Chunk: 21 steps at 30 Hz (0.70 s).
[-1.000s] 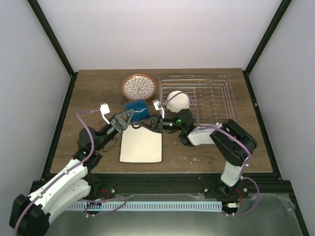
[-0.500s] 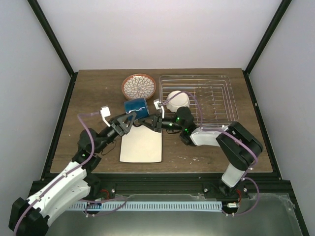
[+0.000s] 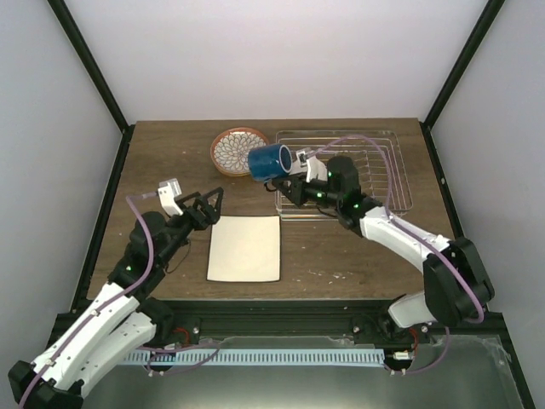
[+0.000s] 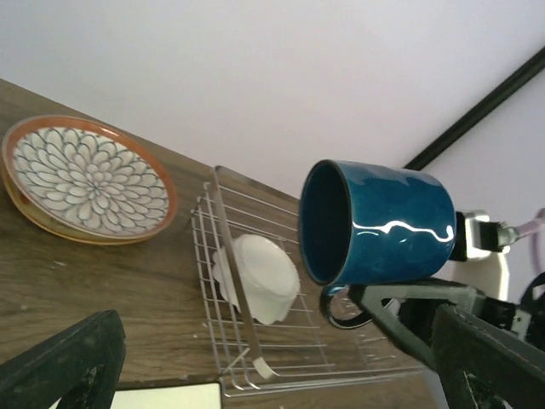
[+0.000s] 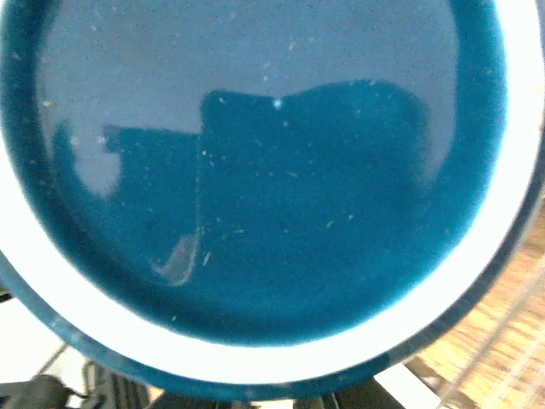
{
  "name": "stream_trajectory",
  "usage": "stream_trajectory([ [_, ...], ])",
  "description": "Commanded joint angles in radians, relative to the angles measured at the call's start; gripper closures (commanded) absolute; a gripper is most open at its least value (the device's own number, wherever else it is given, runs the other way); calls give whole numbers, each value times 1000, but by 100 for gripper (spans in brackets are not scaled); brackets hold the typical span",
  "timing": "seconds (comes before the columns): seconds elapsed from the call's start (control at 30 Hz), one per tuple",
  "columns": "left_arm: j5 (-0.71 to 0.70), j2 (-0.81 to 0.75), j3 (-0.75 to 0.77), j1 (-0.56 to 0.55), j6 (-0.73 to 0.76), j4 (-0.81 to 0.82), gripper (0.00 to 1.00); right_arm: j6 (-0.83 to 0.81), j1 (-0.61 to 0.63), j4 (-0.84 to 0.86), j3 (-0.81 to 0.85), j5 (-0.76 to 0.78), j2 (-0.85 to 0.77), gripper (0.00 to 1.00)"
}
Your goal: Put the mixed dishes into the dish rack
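My right gripper [image 3: 295, 168] is shut on the dark blue mug [image 3: 269, 162], gripping at its handle [image 4: 344, 310], and holds it in the air on its side over the left end of the dish rack [image 3: 375, 183]. The mug's base [image 5: 255, 170] fills the right wrist view and hides the fingers. A small white scalloped bowl [image 4: 255, 278] lies in the rack's left end, hidden in the top view. My left gripper [image 3: 211, 201] is open and empty, left of the mug, above the cream rectangular plate [image 3: 245, 249]. The orange-rimmed patterned plate [image 3: 240, 151] rests on the table left of the rack.
The wooden table [image 3: 162, 170] is bounded by a black frame and white walls. The rack's raised left rim [image 4: 234, 273] stands between the patterned plate [image 4: 85, 179] and the bowl. Purple cables trail from both wrists.
My left gripper opened, let go of the mug and drew back left. The right arm carried the mug up and to the right, to the rack's left end.
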Motion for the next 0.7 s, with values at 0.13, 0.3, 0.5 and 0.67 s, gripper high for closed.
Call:
stream_trajectory([
  [0.13,-81,58,104,0,110,-171,0,-339,-92,-571,247,223,-54,99],
  [0.3,-105,54,129,0,142,-218,0,-488,-94,-683,296,346,-32,99],
  [0.5,-198,76,193,4,194,-331,0,-637,-94,-673,243,382,-10,99],
  [0.67,-216,153,267,26,206,-436,0,-702,-94,-666,209,438,33,99],
])
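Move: The right hand holds the blue mug, mouth facing left. The dish rack it is bound for has its middle about 18 cm ahead, 21 cm to the right and some 21 cm below. The white bowl in it stands roughly 16 cm ahead and 11 cm right; outside it, the patterned plate lies about 27 cm ahead and 10 cm left. From the empty left hand, the rack's middle is some 25 cm ahead and 36 cm right. Still pinching the mug near its handle, the right hand swings about 9 cm right and 4 cm forward, in over the rack's left side, then mostly sinks, ending some 6 cm lower. Its fingers tip down about 40 degrees, turning the mug's mouth downward. The empty left hand, wide open, drifts a few centimetres left, away from the rack, and rolls. ##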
